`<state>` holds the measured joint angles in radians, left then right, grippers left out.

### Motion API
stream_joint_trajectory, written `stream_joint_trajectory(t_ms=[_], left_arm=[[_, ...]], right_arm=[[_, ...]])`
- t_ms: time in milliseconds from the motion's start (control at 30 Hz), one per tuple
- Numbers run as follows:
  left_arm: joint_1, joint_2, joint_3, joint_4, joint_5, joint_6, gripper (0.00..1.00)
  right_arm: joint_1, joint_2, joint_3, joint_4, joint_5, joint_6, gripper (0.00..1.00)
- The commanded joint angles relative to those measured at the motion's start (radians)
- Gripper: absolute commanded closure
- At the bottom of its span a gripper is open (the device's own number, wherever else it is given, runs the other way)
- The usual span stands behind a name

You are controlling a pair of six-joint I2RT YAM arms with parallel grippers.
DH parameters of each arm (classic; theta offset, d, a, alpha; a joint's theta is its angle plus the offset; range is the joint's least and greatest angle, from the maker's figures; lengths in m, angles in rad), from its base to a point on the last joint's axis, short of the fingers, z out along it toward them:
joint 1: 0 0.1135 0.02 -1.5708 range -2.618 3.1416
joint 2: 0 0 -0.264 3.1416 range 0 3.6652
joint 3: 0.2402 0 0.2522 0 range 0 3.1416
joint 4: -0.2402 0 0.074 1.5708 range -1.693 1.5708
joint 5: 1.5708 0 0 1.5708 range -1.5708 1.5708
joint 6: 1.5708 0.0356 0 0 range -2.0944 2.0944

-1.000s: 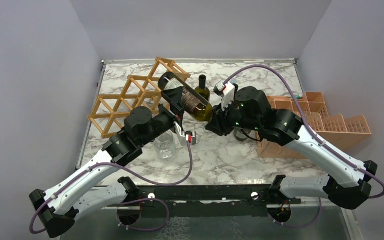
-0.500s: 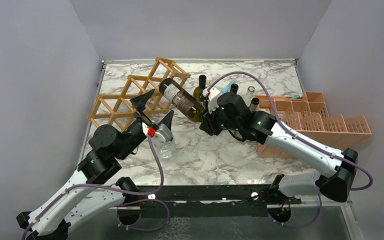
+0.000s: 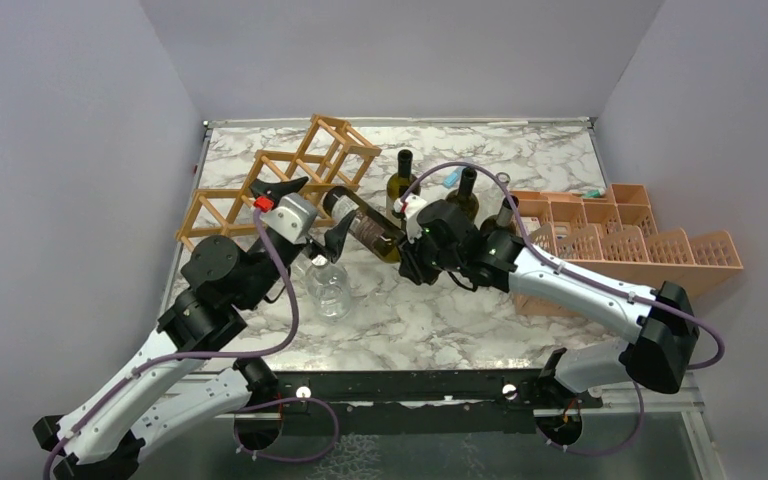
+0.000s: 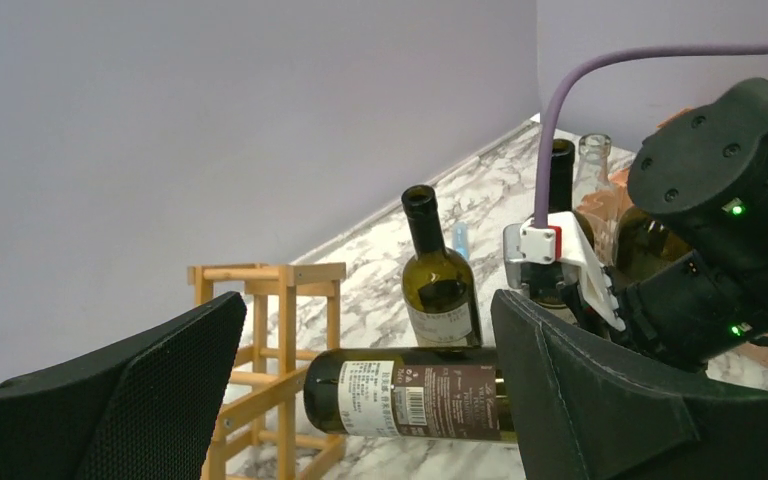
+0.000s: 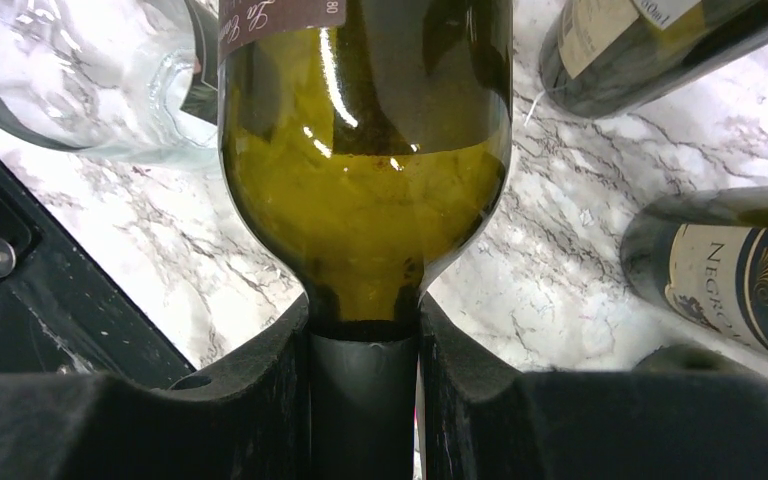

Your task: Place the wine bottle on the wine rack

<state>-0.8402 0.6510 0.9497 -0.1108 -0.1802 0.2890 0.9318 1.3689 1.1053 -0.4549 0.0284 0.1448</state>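
Observation:
The wine bottle (image 3: 363,222), dark green with a brown and white label, is held level above the table. My right gripper (image 3: 410,252) is shut on its neck; the right wrist view shows the neck clamped between my fingers (image 5: 365,345) and the bottle's shoulder (image 5: 365,180) ahead. The bottle's base points at the near right end of the light wooden wine rack (image 3: 250,195). My left gripper (image 3: 312,212) is open and empty. In the left wrist view the bottle (image 4: 410,398) lies crosswise beyond my wide-open fingers (image 4: 120,400), beside the rack (image 4: 260,340).
A clear glass bottle (image 3: 329,291) stands on the marble under the left gripper. Two green bottles (image 3: 403,182) (image 3: 465,192) and a clear one (image 3: 503,207) stand behind the right arm. A salmon-pink gridded crate (image 3: 650,245) stands at the right.
My left gripper has let go of the bottle, opened wide and drawn back. My right gripper has carried the bottle left and lower, toward the rack.

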Motion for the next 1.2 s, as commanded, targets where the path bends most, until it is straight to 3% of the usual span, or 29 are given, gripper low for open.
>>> stream_joint_trajectory(t_ms=[0,700,967,1167], left_arm=[[-0.004,0.064,0.042,-0.079,-0.094,-0.157,0.01],[-0.005,0.125,0.071,-0.144,-0.186,-0.211,0.01],[-0.004,0.126,0.130,-0.190,-0.236,-0.128,0.01],[-0.004,0.110,0.123,-0.207,-0.235,-0.148,0.01]], right_arm=[[-0.001,-0.004,-0.016,0.168,-0.014,0.026,0.99],[-0.001,0.179,-0.033,0.365,0.043,0.067,0.99],[-0.001,0.240,0.000,0.417,0.093,0.066,0.99],[0.001,0.295,0.036,0.430,0.094,0.045,0.99]])
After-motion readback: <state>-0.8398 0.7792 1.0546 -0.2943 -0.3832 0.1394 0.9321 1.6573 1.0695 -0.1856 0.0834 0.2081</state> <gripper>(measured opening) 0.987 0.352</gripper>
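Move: The right hand holds the wine bottle by its neck; the mouth of the wine rack's lower cell is about 17 cm ahead, 19 cm left and 9 below. From that hand a clear bottle stands 17 cm left and 2 back, a green bottle 15 ahead and 2 left. The empty left hand has the held bottle's middle 10 cm ahead, 6 right and some 24 below, the cell mouth 18 ahead, 3 left, 33 below. Keeping its pinch on the neck, the right hand lowers the wine bottle about 8 cm, then, still sinking, carries it forward and left, nearly 4 cm each way, base first towards the rack's lower cell. Above it the open, empty left hand drops about 5 cm and eases forward towards the rack, tipping down some 15 degrees and turning a little counter-clockwise, then hovers and rises slightly. ##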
